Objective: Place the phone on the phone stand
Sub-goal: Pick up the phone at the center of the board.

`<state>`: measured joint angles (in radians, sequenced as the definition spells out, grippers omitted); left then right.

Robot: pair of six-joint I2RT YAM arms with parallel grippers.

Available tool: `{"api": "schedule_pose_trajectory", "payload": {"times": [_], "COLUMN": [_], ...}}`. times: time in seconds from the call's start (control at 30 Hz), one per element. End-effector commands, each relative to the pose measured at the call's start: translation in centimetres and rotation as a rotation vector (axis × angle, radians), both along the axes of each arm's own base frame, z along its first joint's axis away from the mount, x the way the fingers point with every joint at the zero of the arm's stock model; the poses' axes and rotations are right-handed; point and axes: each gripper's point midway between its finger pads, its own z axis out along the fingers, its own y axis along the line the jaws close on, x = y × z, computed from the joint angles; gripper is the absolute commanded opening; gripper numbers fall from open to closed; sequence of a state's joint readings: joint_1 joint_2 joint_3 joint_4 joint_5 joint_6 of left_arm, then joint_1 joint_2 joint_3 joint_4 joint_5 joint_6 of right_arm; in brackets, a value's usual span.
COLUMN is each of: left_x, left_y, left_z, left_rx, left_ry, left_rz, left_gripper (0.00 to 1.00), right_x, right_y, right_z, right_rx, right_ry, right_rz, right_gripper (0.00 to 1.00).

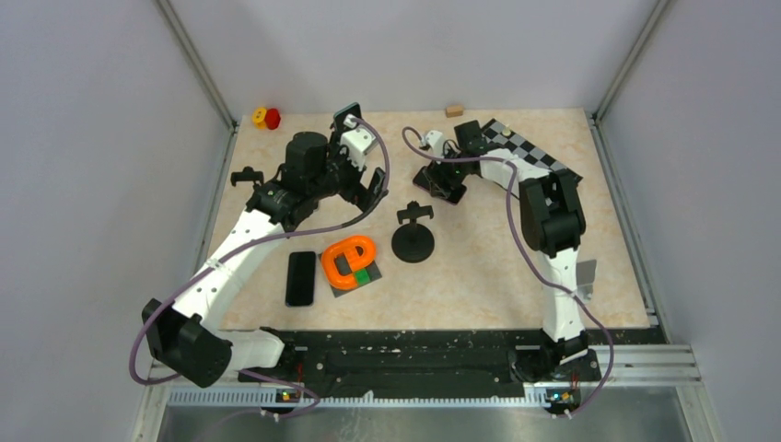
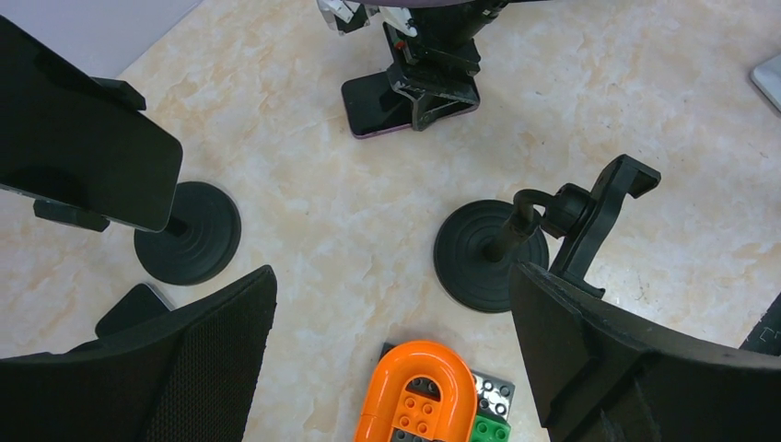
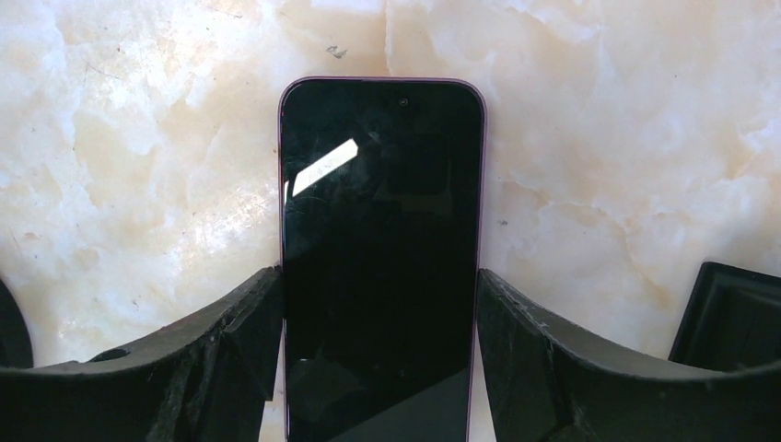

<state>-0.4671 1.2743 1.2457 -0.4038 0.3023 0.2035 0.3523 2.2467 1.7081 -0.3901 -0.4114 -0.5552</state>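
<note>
A dark phone (image 3: pixel 382 230) with a purple rim lies flat, screen up, on the marble tabletop at the back centre (image 1: pixel 433 189). My right gripper (image 3: pixel 378 276) reaches down over it, open. Its fingers (image 3: pixel 249 322) flank the phone's long edges, and only thin slivers of table show between them and the phone. The left wrist view shows the same phone (image 2: pixel 368 106) under that gripper (image 2: pixel 433 78). The empty black phone stand (image 1: pixel 413 238) has a round base and a tilted clamp (image 2: pixel 603 207) and stands in front of the phone. My left gripper (image 2: pixel 391 272) hangs wide open and holds nothing.
An orange arch on a brick plate (image 1: pixel 349 262) sits left of the stand. A second phone (image 1: pixel 300 277) lies flat beside it. Another phone (image 2: pixel 83 157) is mounted on a second stand. A checkered board (image 1: pixel 530 147), a wooden block (image 1: pixel 453 110) and a red-yellow toy (image 1: pixel 267 118) line the back.
</note>
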Motion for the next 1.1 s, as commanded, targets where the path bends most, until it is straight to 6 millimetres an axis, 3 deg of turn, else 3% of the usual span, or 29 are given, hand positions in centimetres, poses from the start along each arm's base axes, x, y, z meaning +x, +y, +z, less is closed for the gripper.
{"api": "schedule_pose_trajectory", "payload": {"times": [0.0,0.23,0.6,0.73,1.07], "left_x": [1.2,2.1,4.5,5.0,6.5], "left_y": [0.2,0.4,0.0,-1.1,-4.4], "left_z": [2.6,2.7,3.0,3.2,4.8], "left_rx": [-0.045,-0.067,-0.193,-0.233,-0.382], "left_ry": [-0.072,-0.069,0.082,0.125,0.246], "left_rz": [0.056,0.102,0.137,0.109,0.051], "left_gripper": [0.99,0.99,0.99,0.99,0.98], "right_x": [-2.1,-1.3,-2.5,-3.4,-6.6], "right_y": [-1.8,-2.3,-3.4,-3.4,-2.9], "right_z": [-0.3,4.7,9.7,12.0,21.1], "right_rx": [-0.071,0.028,0.139,0.171,0.328], "right_ry": [0.057,-0.023,-0.111,-0.138,-0.286], "right_rz": [-0.01,-0.053,-0.097,-0.094,-0.069], "right_gripper": [0.47,0.31,0.24,0.23,0.23]}}
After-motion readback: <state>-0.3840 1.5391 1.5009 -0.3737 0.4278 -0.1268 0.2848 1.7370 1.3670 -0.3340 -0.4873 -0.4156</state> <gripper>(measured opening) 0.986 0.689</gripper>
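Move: The phone lies flat right between the right hand's fingers, its middle about at the hand point, with pads already at its two long edges. The phone stand waits about 17 cm back and 8 cm to the left of that hand, its middle some 5 cm higher; the chessboard's middle is roughly 24 cm to its right and 7 cm farther out. From the left hand the phone lies about 16 cm ahead, 18 cm right and 26 cm below. The phone, still pinched across its width and with the grip firming up, is first carried nearly level some 4 to 5 cm back and to the right by the right hand, which then climbs ever faster, to about 13 cm up, drawing slightly farther back and tipping the fingers up some 15 degrees. The open, empty left hand eases about 6 cm forward, rolling roughly 20 degrees. ##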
